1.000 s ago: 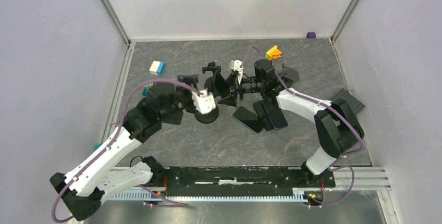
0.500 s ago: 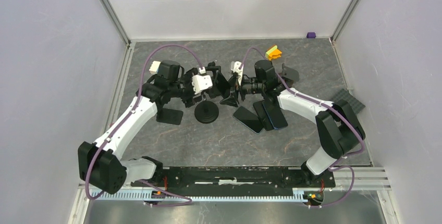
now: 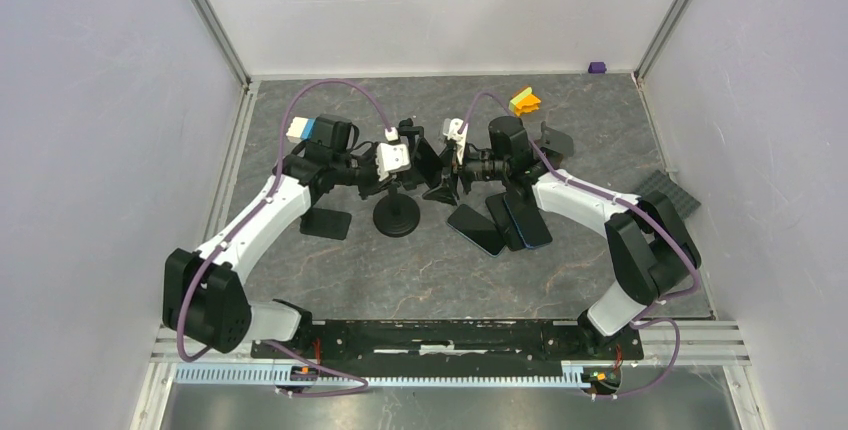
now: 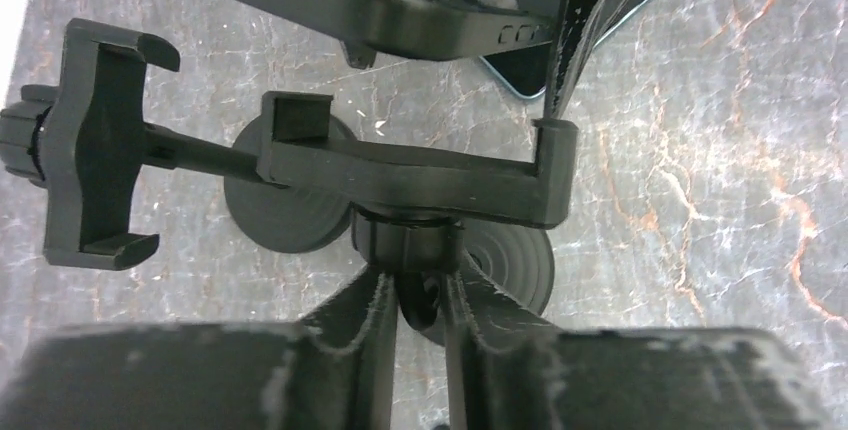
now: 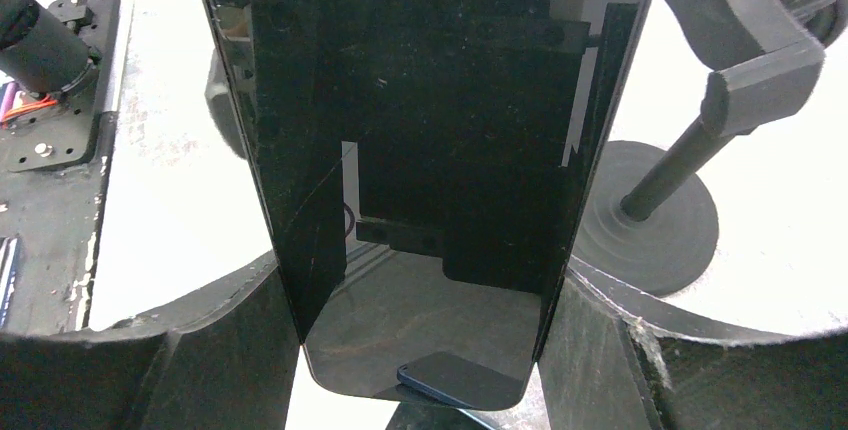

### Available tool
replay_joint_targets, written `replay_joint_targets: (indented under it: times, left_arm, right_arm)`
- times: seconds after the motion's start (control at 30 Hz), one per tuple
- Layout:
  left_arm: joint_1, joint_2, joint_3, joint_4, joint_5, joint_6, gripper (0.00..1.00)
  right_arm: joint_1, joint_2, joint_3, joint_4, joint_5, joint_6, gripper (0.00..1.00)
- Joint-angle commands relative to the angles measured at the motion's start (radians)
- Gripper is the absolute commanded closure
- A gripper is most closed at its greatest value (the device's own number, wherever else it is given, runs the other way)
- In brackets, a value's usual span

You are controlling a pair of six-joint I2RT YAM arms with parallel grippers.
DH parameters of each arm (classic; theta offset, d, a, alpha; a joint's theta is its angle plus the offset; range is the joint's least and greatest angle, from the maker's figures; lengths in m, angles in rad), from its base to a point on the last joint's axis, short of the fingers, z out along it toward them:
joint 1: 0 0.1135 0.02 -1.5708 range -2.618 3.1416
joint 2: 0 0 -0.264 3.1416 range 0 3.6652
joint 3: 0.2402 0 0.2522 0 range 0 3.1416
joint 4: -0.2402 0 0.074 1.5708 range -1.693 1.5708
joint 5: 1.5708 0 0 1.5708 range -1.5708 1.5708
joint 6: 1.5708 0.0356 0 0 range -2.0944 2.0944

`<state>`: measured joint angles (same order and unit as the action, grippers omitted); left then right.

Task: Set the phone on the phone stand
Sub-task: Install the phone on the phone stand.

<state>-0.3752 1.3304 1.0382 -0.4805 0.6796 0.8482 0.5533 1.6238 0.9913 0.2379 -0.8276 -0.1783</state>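
Note:
The black phone stand stands at mid table on its round base, its clamp bracket lying sideways. My left gripper is shut on the stand's neck just under the bracket, one finger on each side. The phone, a black slab with a glossy screen, stands upright between the fingers of my right gripper, which is shut on it. It hangs just right of the bracket and shows in the left wrist view as a dark edge.
A second stand is close on the far side. Two more phones lie right of the base, a flat black slab to its left. Small blocks and a dark plate sit further out.
My left arm shifted close by the stand, and its jaws are now on the stand's neck. The right arm and the phone have not moved.

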Motion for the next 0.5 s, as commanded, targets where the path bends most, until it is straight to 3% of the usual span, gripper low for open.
replay_joint_targets:
  times: [0.0, 0.07, 0.47]
  left_arm:
    - [0.002, 0.024, -0.003, 0.035, 0.124, -0.014, 0.84]
    - [0.003, 0.036, 0.002, 0.026, 0.164, -0.016, 0.97]
    - [0.002, 0.089, -0.007, 0.122, 0.273, -0.179, 0.98]
  right_arm:
    - [-0.003, -0.025, 0.008, 0.103, 0.036, 0.01, 1.0]
    - [-0.001, -0.024, 0.005, 0.107, 0.054, 0.001, 0.99]
    - [0.055, -0.069, -0.101, 0.209, 0.139, -0.026, 1.0]
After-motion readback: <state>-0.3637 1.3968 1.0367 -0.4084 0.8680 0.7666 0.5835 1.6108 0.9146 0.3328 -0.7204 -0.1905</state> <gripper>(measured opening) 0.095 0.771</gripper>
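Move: The stem of the near phone stand is already between the left fingers; its holder sits about 3 cm to the right of the left hand and 3 cm above. From the right hand, holding the phone, that holder lies roughly 4 cm left, 2 cm back and 3 cm up; the far stand's holder is some 9 cm ahead, 4 cm left and 4 cm above, the nearest loose phone 5 cm back, 11 cm right and 14 cm below. The left fingers finish closing on the near stand's stem just under its knob, then keep that pinch while the hand shifts about 2.5 cm right and slightly back, tilting some 10 degrees, bringing the holder towards the held phone. The right hand keeps its wide grip on the phone's side edges, edging about 1 cm forward and then coming back as it sinks roughly 1.5 cm beside the holder, turning slightly clockwise. ##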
